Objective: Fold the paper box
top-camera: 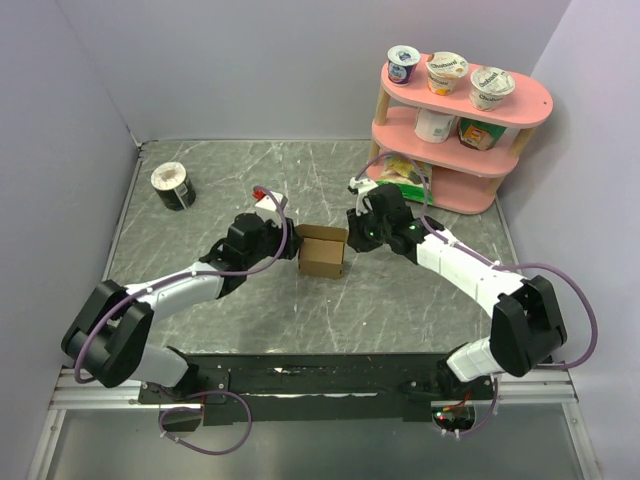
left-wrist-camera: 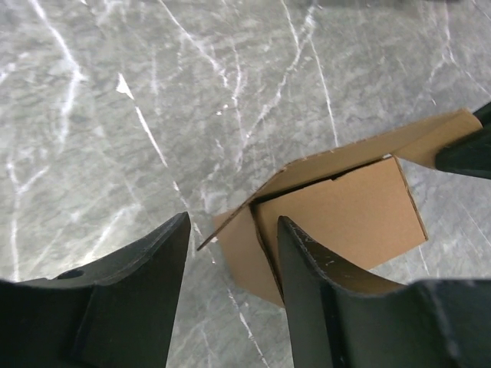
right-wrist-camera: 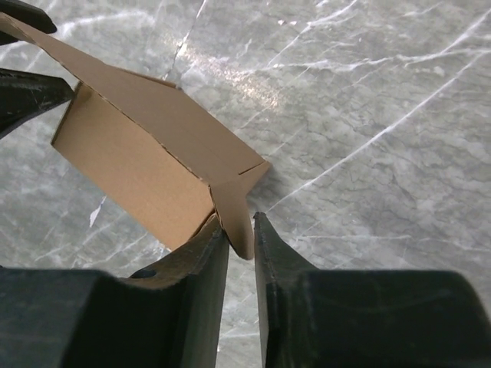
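The paper box [top-camera: 322, 253] is a small brown cardboard cuboid in the middle of the table, its lid flap raised. My left gripper [top-camera: 291, 244] is at its left end and my right gripper [top-camera: 352, 233] at its right end. In the left wrist view the box [left-wrist-camera: 345, 215] lies ahead, and the left gripper [left-wrist-camera: 234, 221] stands open with the box's end flap in the wide gap. In the right wrist view the box [right-wrist-camera: 130, 165] sits upper left. A small corner tab [right-wrist-camera: 239, 211] hangs in the narrow gap of the right gripper [right-wrist-camera: 239, 228], whose jaws stand slightly apart.
A round black-and-white tub [top-camera: 173, 186] lies at the back left. A pink shelf [top-camera: 520, 100] at the back right carries several yogurt cups, with a packet [top-camera: 402, 170] at its foot. Grey walls close in the marbled table [top-camera: 230, 170].
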You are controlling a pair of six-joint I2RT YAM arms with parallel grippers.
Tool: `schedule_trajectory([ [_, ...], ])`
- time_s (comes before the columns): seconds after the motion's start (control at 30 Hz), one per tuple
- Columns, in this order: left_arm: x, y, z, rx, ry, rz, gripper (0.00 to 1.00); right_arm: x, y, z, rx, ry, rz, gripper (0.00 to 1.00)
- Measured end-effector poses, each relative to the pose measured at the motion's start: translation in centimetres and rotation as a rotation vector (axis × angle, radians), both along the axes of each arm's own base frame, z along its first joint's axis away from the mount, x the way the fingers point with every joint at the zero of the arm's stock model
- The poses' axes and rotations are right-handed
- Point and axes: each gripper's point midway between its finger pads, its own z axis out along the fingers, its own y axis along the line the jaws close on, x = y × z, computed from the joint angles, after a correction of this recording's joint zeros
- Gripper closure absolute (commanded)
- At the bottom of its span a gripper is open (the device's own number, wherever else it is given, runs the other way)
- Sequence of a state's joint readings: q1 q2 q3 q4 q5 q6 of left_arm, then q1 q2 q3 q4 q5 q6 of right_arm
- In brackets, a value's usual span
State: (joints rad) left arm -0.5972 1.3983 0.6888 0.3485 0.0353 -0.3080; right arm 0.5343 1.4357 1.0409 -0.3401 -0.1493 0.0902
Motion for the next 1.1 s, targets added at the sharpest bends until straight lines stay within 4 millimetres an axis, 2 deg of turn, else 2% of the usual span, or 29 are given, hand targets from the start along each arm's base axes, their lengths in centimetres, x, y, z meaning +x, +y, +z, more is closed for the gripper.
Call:
schedule_trajectory([
  [0.17,0.0,0.3,0.4,0.011,-0.009,0.009,0.48,-0.1,-0.1,0.9,0.013,-0.016,-0.009,0.72],
  [0.4,0.0,0.5,0.4,0.021,-0.013,0.010,0.54,-0.2,-0.1,0.9,0.014,-0.012,-0.008,0.75],
  [0.5,-0.1,0.5,1.0,0.013,-0.024,0.011,0.60,-0.4,-0.2,0.8,0.012,-0.005,-0.007,0.79],
  [0.53,-0.1,0.5,1.1,0.011,-0.027,0.011,0.65,-0.5,-0.2,0.7,0.011,-0.001,-0.007,0.81],
  [0.7,-0.2,0.4,1.3,0.014,-0.033,0.008,0.71,-0.9,-0.1,0.5,-0.002,0.012,-0.001,0.83],
  [0.8,-0.6,0.0,1.3,0.015,-0.032,-0.004,0.77,-1.1,0.2,0.4,-0.011,0.014,0.004,0.89],
  [0.9,-0.8,-0.4,1.4,0.021,-0.031,-0.008,0.81,-1.1,0.1,0.4,-0.035,0.011,-0.003,0.99],
  [1.1,-0.5,-0.9,2.4,0.013,-0.034,0.008,0.86,-0.8,0.4,0.5,-0.110,0.003,-0.022,1.00],
])
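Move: The left ear of the box's raised flap stands between the left gripper's open fingers, about 1 cm ahead, 1 cm right and 1 cm below its hand point. The right ear is about 1 cm ahead and 1 cm left of the right gripper, level with it. The box body lies some 5 cm right of the left hand, 1 cm back and 5 cm down. The chip bag is roughly 17 cm ahead of the right hand, 9 cm to its right and 5 cm below. Close both grippers on the flap's two ears. Raise the left gripper about 2.5 cm, easing roughly 1 cm right and a touch back near the end, while its fingers go from half open to a pinch on the left ear. Lift the right a little and draw it back about 1 cm, shutting its slightly open fingers on the right ear as its left side dips some 5 degrees. ##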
